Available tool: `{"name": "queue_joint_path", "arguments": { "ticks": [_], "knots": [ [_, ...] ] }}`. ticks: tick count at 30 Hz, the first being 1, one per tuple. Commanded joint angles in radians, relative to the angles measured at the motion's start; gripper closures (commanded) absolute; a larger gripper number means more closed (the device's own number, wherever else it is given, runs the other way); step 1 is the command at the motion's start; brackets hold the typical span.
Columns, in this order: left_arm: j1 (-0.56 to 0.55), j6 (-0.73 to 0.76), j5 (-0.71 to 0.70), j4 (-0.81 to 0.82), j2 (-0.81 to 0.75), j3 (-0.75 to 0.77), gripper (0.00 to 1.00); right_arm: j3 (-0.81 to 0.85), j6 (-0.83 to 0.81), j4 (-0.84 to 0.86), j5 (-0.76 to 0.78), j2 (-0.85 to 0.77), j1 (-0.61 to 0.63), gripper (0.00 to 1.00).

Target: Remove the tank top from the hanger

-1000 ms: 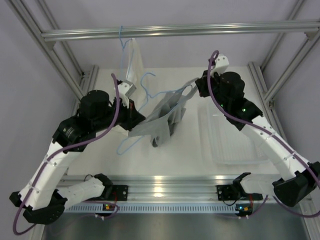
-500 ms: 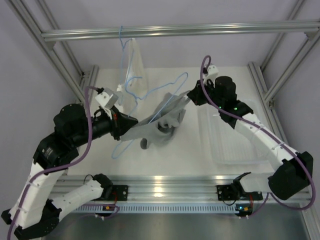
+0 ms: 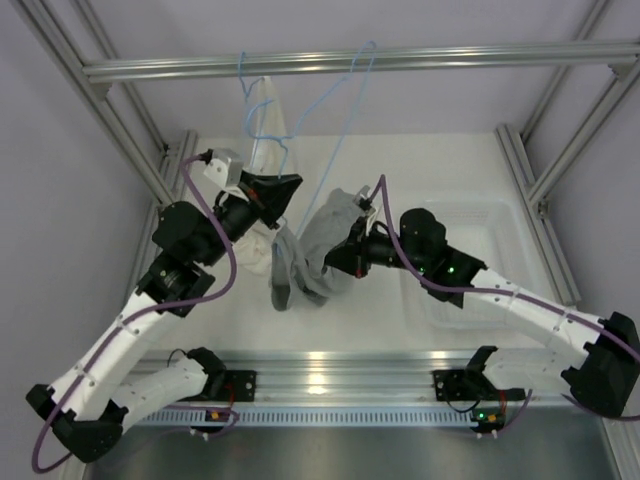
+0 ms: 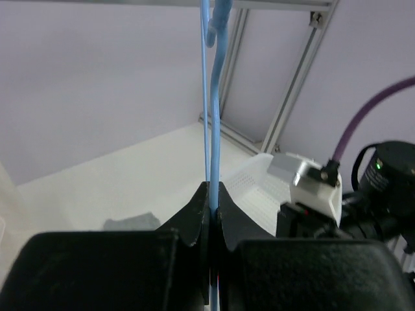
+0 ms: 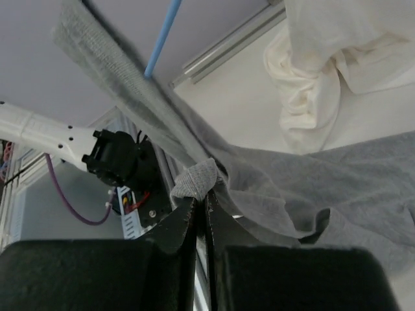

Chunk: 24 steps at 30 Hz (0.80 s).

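The light-blue hanger (image 3: 345,100) stands almost upright, one shoulder corner up near the top rail. My left gripper (image 3: 286,186) is shut on its shoulder wire, and in the left wrist view the hanger (image 4: 211,97) runs straight up from between the jaws of that gripper (image 4: 213,193). The grey tank top (image 3: 312,250) droops in a bunch below the hanger. My right gripper (image 3: 342,256) is shut on it. A fold of the tank top (image 5: 305,188) is pinched in the right gripper (image 5: 200,194), while one grey strap stretches up to the hanger's wire (image 5: 163,35).
A white garment (image 3: 264,125) hangs on a second blue hanger from the top rail (image 3: 450,58), and its cloth (image 5: 324,65) lies close to the tank top. A clear plastic tray (image 3: 490,275) sits at the right. Frame posts flank both sides.
My left gripper has swung the hanger up and back until it stands upright. My right gripper has come down and toward the front, dragging the tank top low.
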Motion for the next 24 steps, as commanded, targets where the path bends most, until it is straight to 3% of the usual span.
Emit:
{"name": "queue_joint_path", "arguments": {
  "ticks": [1, 3, 6, 8, 13, 15, 17, 18, 19, 24],
  "knots": [
    [-0.003, 0.014, -0.015, 0.361, 0.053, 0.013, 1.0, -0.01, -0.008, 0.035, 0.137, -0.024, 0.026, 1.0],
    [-0.003, 0.043, -0.037, 0.395, 0.064, 0.016, 1.0, -0.004, -0.063, -0.045, 0.227, -0.019, 0.02, 1.0],
    [-0.003, 0.1, -0.046, 0.566, 0.042, -0.083, 1.0, -0.002, -0.048, -0.025, 0.037, -0.011, 0.021, 1.0],
    [-0.002, 0.094, -0.048, 0.716, 0.035, -0.137, 1.0, -0.008, -0.025, 0.07, 0.008, -0.004, 0.065, 1.0],
    [-0.002, 0.117, -0.121, 0.817, 0.056, -0.156, 1.0, 0.069, -0.071, 0.037, 0.051, 0.05, 0.16, 1.0],
    [-0.002, 0.137, -0.181, 0.867, 0.058, -0.153, 1.0, 0.063, -0.079, -0.02, 0.151, 0.074, 0.164, 1.0],
    [-0.002, 0.161, -0.205, 0.778, 0.068, -0.049, 1.0, 0.043, -0.083, -0.049, 0.218, 0.106, 0.147, 1.0],
    [-0.002, 0.16, -0.209, 0.544, 0.102, 0.026, 1.0, 0.024, -0.074, -0.069, 0.274, 0.119, 0.133, 1.0],
    [-0.002, 0.149, -0.224, 0.452, 0.12, 0.131, 1.0, 0.01, -0.051, -0.074, 0.301, 0.128, 0.104, 1.0],
    [-0.002, 0.099, -0.236, 0.243, 0.079, 0.103, 1.0, -0.071, -0.019, -0.12, 0.567, 0.11, 0.075, 1.0]
  ]
}}
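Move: Both grippers are shut, the left on the blue hanger, the right on a fold of the grey tank top. The tank top's middle lies about 15 cm ahead of the right hand, 2 cm left and 17 cm lower; from the left hand, some 10 cm ahead, 5 cm right and 33 cm down. The hanger's low end, at its strap, is roughly 9 cm left of the right hand, level fore-and-aft, 8 cm higher. The cream top stands about 25 cm ahead of the left hand, 12 cm left, 20 cm lower. Raise the left gripper with the hanger about 12 cm, up and away from the tank top, drifting slightly left and tipping its fingers upward some 20 degrees. Keep the right pinch on the cloth: ease it back and left about 3 cm, then bring it forward and down to finish roughly 9 cm lower, fingers dipping and turning clockwise. ##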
